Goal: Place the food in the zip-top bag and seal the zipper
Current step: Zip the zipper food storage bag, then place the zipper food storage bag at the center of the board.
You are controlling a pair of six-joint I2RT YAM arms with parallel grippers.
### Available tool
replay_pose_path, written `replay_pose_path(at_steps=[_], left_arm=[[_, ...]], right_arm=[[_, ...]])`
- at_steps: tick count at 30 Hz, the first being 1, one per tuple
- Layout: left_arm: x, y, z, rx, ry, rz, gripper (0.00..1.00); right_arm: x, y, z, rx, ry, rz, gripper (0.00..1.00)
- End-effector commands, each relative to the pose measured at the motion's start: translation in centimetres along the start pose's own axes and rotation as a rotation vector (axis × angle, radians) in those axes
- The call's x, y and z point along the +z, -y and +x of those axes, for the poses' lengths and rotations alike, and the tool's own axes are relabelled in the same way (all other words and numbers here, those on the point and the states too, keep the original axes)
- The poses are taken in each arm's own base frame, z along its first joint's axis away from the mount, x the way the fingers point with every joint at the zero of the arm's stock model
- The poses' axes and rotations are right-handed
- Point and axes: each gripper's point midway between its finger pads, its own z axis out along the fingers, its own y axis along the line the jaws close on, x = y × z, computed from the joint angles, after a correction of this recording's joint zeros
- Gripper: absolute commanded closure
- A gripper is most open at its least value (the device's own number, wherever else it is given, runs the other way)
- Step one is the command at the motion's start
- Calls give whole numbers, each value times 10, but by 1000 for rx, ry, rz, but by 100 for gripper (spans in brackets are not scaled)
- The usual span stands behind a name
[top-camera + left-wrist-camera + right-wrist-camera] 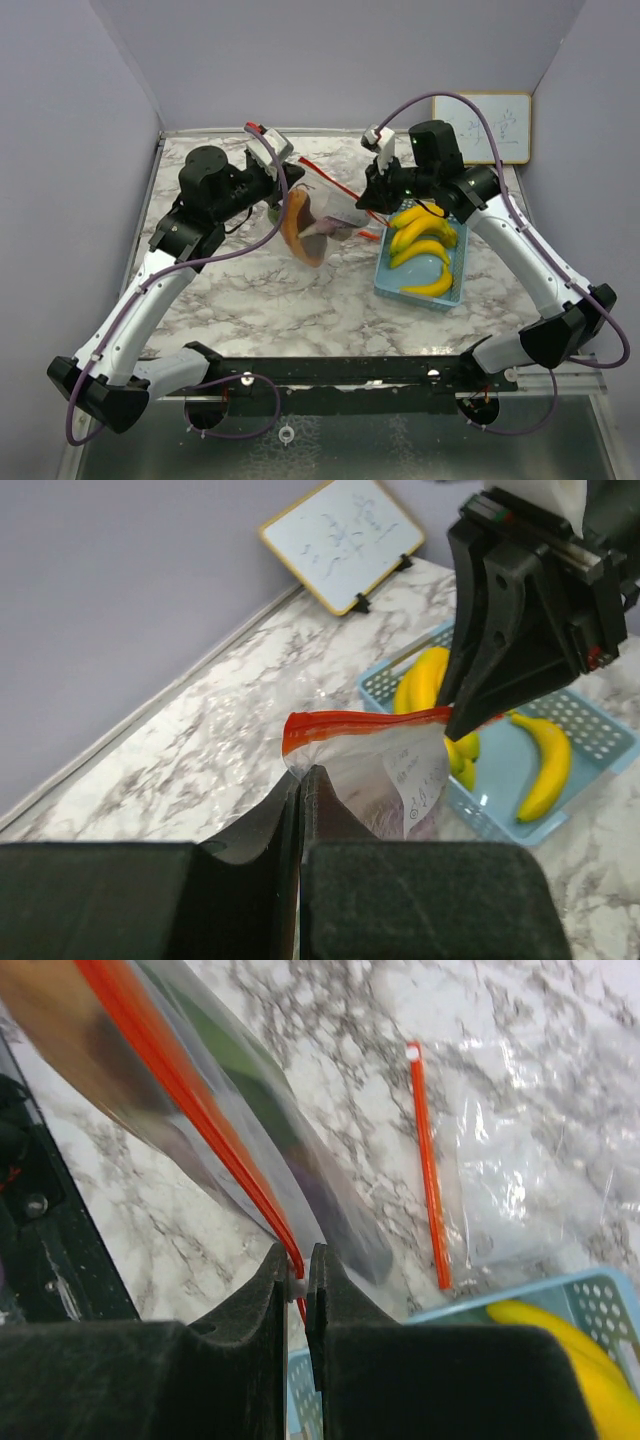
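A clear zip-top bag (312, 232) with a red zipper hangs between my two grippers above the table. Orange-brown, green and purple food shows blurred through its plastic (235, 1060). My left gripper (282, 193) is shut on the bag's left top corner (300, 772), just below the red zipper (365, 720). My right gripper (369, 205) is shut on the white slider (298, 1285) at the zipper's right end. Several yellow bananas (424, 243) lie in the light blue basket (388, 272), to the right of the bag.
A second, flat zip-top bag (520, 1150) with a red zipper (428, 1160) lies on the marble table behind the held bag. A small whiteboard (495, 125) leans on the back right wall. The basket also shows in the left wrist view (600, 730).
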Motion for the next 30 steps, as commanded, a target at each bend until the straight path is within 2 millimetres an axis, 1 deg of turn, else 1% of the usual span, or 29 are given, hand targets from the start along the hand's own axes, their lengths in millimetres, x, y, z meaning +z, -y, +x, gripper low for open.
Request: replay_pose_path(at_steps=[1,3,5,9,10,11,12,14,17,18,20,21,23,25,26,27,28,29,30], left_arm=[[-38,-57,-65,153,140,-336,100],[-44,-66,-65,160,135,-391,100],[-47,-69,-64,174,130,-415,100],[-50,-72,-60,188,120,-436,100],[-51,-73,-59,188,122,-443,100],[-50,-73,-57,186,122,-446,100],[-50,-74,-56,185,122,-449,100],[-50,-77,-50,175,113,-470,100],[-58,-96,-36,129,87,-597,100],[-63,-105,-30,114,70,-658,100],[-74,-122,-14,79,21,-787,100],[-79,-131,-6,58,-9,-853,100],[-88,-140,12,16,-64,-948,100],[-94,-144,27,-38,-97,-1004,99],[-95,-143,35,-64,-108,-1010,94],[-96,-142,41,-92,-110,-1016,80],[-96,-140,46,-124,-102,-1017,53],[-96,-138,50,-147,-95,-1012,32],[-96,-135,52,-166,-87,-1001,20]], right_arm=[[-3,38,60,142,-151,176,97],[-2,42,71,172,-167,198,97],[-3,46,78,191,-176,222,97],[-3,55,86,214,-199,279,97],[-2,57,85,219,-197,289,95],[-1,59,82,227,-191,293,86],[0,60,76,233,-173,295,65],[-1,61,56,242,-108,302,43],[-8,68,25,288,-7,350,3],[-10,71,17,304,19,362,0],[-9,74,10,340,39,379,1],[-5,77,10,356,32,386,1],[3,84,15,376,4,400,1],[14,92,21,381,-27,411,1],[20,96,23,376,-38,415,0],[26,100,26,371,-46,419,1],[31,104,28,367,-50,426,1],[38,109,32,358,-62,431,1],[44,112,34,345,-62,429,0]])
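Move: The food bag hangs from its zipper between both closed grippers, and its right zipper end lies about 4 cm right of the right hand and 5 cm below. The banana basket is some 14 cm right, 3 cm ahead and 25 below, and the spare bag 12 cm ahead, 6 left and 30 below. From the left hand, the bare table spot for the bag is about 15 cm left, 6 ahead and 38 below. The zipper is still pinched at both ends as the right fingers draw down and to the right along it about 8 cm, then open wide and let go, and the hand heads forward, rising a little. The left hand keeps its pinch and swings the bag some 15 cm left and 6 cm forward, turning about 50 degrees counter-clockwise; it sinks a little at the end as its fingers open. ##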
